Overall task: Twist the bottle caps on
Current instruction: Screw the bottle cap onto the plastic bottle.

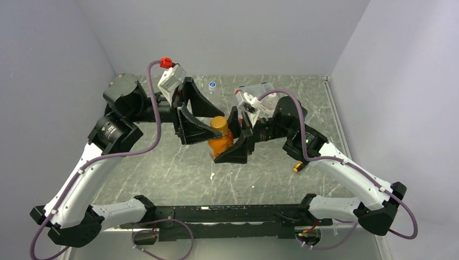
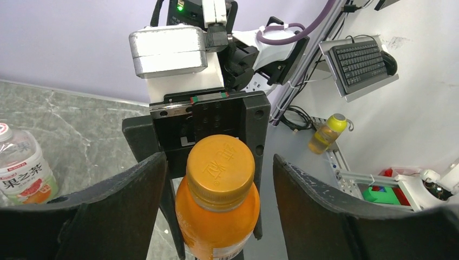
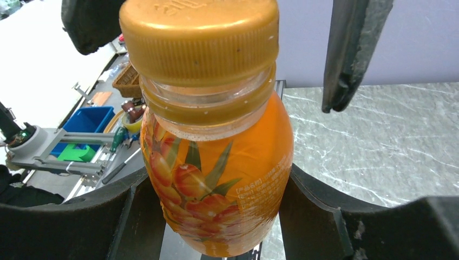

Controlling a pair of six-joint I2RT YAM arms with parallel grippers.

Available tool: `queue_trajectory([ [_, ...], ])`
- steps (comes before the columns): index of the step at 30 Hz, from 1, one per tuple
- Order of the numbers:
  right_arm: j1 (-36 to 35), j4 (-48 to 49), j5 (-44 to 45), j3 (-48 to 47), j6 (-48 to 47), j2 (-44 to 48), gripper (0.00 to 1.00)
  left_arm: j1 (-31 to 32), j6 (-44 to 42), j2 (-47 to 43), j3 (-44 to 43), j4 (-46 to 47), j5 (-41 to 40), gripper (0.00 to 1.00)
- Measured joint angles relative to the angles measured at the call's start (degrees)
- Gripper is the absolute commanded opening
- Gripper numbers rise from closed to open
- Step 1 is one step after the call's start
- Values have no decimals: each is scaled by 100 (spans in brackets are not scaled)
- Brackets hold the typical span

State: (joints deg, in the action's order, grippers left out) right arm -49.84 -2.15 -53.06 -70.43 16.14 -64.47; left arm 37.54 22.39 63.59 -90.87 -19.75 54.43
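A squat bottle [image 1: 221, 145] of orange liquid has an orange cap [image 1: 218, 123] sitting on its neck. My right gripper [image 1: 230, 140] is shut on the bottle's body; in the right wrist view both fingers press its fruit label [image 3: 216, 184] below the cap [image 3: 200, 38]. My left gripper [image 1: 212, 125] is open around the cap. In the left wrist view the cap [image 2: 220, 165] stands between the two fingers [image 2: 108, 211] with a gap on each side. A small bottle with a blue cap [image 1: 212, 84] stands at the back of the table.
A white-labelled bottle [image 2: 24, 173] stands right of my left gripper. A flat clear box [image 1: 261, 89] sits at the back right behind the right arm. A small orange object [image 1: 298, 167] lies by the right forearm. Walls close in the back and both sides.
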Motion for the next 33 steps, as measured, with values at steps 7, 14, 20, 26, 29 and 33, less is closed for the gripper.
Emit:
queue_trajectory([
  [7,0,26,39,0,-2,0,15,-24,238,-13,173,407,125,60],
  [14,-2,20,203,0,-7,0,15,-42,308,-37,258,535,96,34],
  [20,-26,-225,579,-66,-136,-2,13,-68,227,-44,227,348,-136,22],
  [26,-85,-750,1663,-247,-361,-44,13,-114,-59,72,-151,-468,-890,16],
  [29,-146,-944,2197,-339,-450,-133,13,-122,-170,205,-413,-946,-1364,11],
  [33,-214,-1211,2870,-461,-505,-286,12,-140,-286,400,-688,-1486,-1847,9],
])
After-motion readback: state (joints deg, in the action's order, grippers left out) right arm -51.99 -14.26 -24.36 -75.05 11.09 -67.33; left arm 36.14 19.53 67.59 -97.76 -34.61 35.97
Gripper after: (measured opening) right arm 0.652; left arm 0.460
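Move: The orange bottle's yellow cap already stands right between the open left fingers. From the right hand, which grips the bottle's body, the cap is about 8 cm straight up and hardly a centimetre ahead. Well below the left hand, about 35 cm down, stand a blue-capped bottle some 32 cm ahead and 4 cm left, a red-capped one 28 cm ahead and 6 cm right, and a white-capped one 26 cm ahead and 18 cm right. Close the left fingers on the cap from both sides while the right hand keeps its grip on the bottle body. Then carry both hands forward about 7 cm together, sinking slightly, as the left wrist turns some 20 degrees counter-clockwise with the cap and the right wrist about 25 degrees clockwise with the bottle. ##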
